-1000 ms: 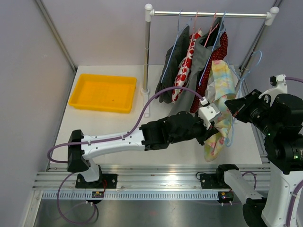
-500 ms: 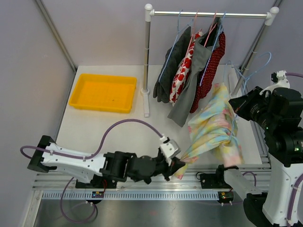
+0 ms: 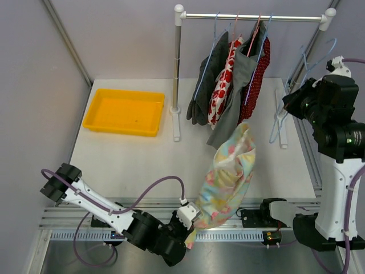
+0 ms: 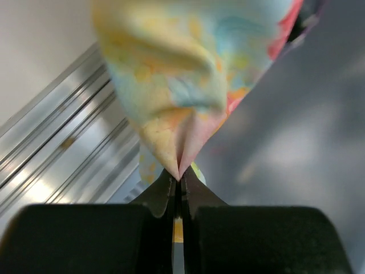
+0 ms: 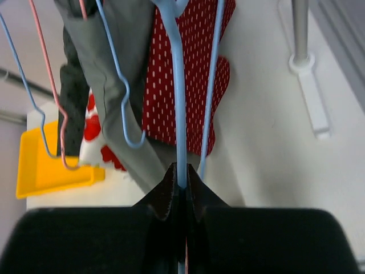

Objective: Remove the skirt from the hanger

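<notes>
The skirt, pastel floral cloth, stretches from mid-table down over the near rail, apart from the hanger. My left gripper is shut on its lower corner beyond the table's near edge; in the left wrist view the cloth pinches to a point between the jaws. The light blue wire hanger hangs bare at the right, beside the rack's right post. My right gripper is shut on it; the right wrist view shows the blue wire clamped in the closed jaws.
A clothes rack at the back carries grey, red-floral and red polka-dot garments on several hangers. A yellow tray sits at the back left. Metal rails run along the near edge. The rack's feet stand on the table.
My left gripper has pulled the skirt down and toward the near edge, off the hanger. My right arm has moved the bare hanger back.
</notes>
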Controlling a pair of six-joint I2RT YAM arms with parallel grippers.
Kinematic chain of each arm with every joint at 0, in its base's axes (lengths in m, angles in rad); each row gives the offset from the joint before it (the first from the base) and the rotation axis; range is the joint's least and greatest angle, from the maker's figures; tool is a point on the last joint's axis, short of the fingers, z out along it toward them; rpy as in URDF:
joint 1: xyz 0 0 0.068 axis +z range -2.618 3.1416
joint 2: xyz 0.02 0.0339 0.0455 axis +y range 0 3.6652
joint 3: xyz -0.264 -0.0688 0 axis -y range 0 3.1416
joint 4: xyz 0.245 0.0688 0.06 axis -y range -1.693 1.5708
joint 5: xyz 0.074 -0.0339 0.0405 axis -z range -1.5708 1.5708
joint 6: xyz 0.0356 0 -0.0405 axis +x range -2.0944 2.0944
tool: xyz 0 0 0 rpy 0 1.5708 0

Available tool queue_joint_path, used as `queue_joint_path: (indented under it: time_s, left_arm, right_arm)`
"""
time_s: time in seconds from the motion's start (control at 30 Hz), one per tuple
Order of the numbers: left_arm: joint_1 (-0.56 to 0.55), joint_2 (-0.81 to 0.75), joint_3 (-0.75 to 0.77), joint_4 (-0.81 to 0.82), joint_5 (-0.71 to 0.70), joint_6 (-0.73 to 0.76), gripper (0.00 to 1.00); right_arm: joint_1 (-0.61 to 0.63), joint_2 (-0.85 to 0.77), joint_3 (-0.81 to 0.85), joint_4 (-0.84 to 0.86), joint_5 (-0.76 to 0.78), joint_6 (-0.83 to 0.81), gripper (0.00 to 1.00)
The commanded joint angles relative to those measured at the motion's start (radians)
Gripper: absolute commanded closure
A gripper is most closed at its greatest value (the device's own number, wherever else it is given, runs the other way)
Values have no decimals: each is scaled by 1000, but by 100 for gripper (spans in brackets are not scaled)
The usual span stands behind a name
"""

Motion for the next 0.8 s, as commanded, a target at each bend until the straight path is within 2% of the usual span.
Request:
queue_joint_path:
  time_s: [0.0,0.1,0.23,0.37,0.47,0.5,0.53,0.57,0.63,0.67,0.7,0.77]
  left_arm:
    - [-13,27,-13,-190,-26,-133,100]
    - [11,-18,2,-223,-83,-90,100]
    - [88,-121,135,-372,-187,39,100]
    - [207,-231,270,-449,-241,284,100]
    - [344,-295,346,-438,-243,447,100]
    - [423,-308,404,-432,-243,557,100]
    - [463,-326,431,-405,-238,615,100]
    - [505,-337,459,-379,-231,737,100]
    - [640,-355,528,-270,-198,867,100]
    - [692,-354,554,-236,-136,968,100]
    - [806,-346,603,-208,-99,1010,100]
    - [930,-291,668,-173,28,1091,100]
  right_arm:
    - [-9,46,84,196,105,-58,100]
    - [-9,98,132,208,105,-78,100]
    - [-9,157,167,245,84,-84,100]
    - [-9,207,178,286,65,-94,100]
    - [-9,252,198,314,59,-104,100]
    - [-10,263,210,320,56,-106,100]
    - [-9,284,213,326,47,-106,100]
    - [-9,293,218,337,45,-108,100]
    - [-10,321,235,344,49,-108,100]
    - [-9,330,242,346,47,-106,100]
    - [-9,338,258,346,45,-108,100]
    - [-9,358,265,352,47,-111,100]
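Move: The yellow tray, where the skirt in the left fingers is headed, lies roughly 55 cm ahead of the left hand, 29 cm to its left and 13 cm below. The foot of the left rack post stands about 58 cm ahead, 5 cm to the left, at much the same depth. From the right hand, which holds the bare blue hanger, the rail's empty right end is some 32 cm ahead, 10 cm right and 6 cm higher; the polka-dot skirt hangs 30 cm ahead, 2 cm left, 12 cm lower. The tie-dye skirt, still pinched in the left hand's shut fingers, is swung towards the yellow tray: a short dip leftwards, then a fast sweep up, forward and left, ending some 25 cm farther out and as much higher, the wrist turning counter-clockwise and tipping up about 30 degrees each. Meanwhile the right hand keeps its pinch on the blue hanger and carries it about 14 cm forward, rising slightly, towards the rail. ##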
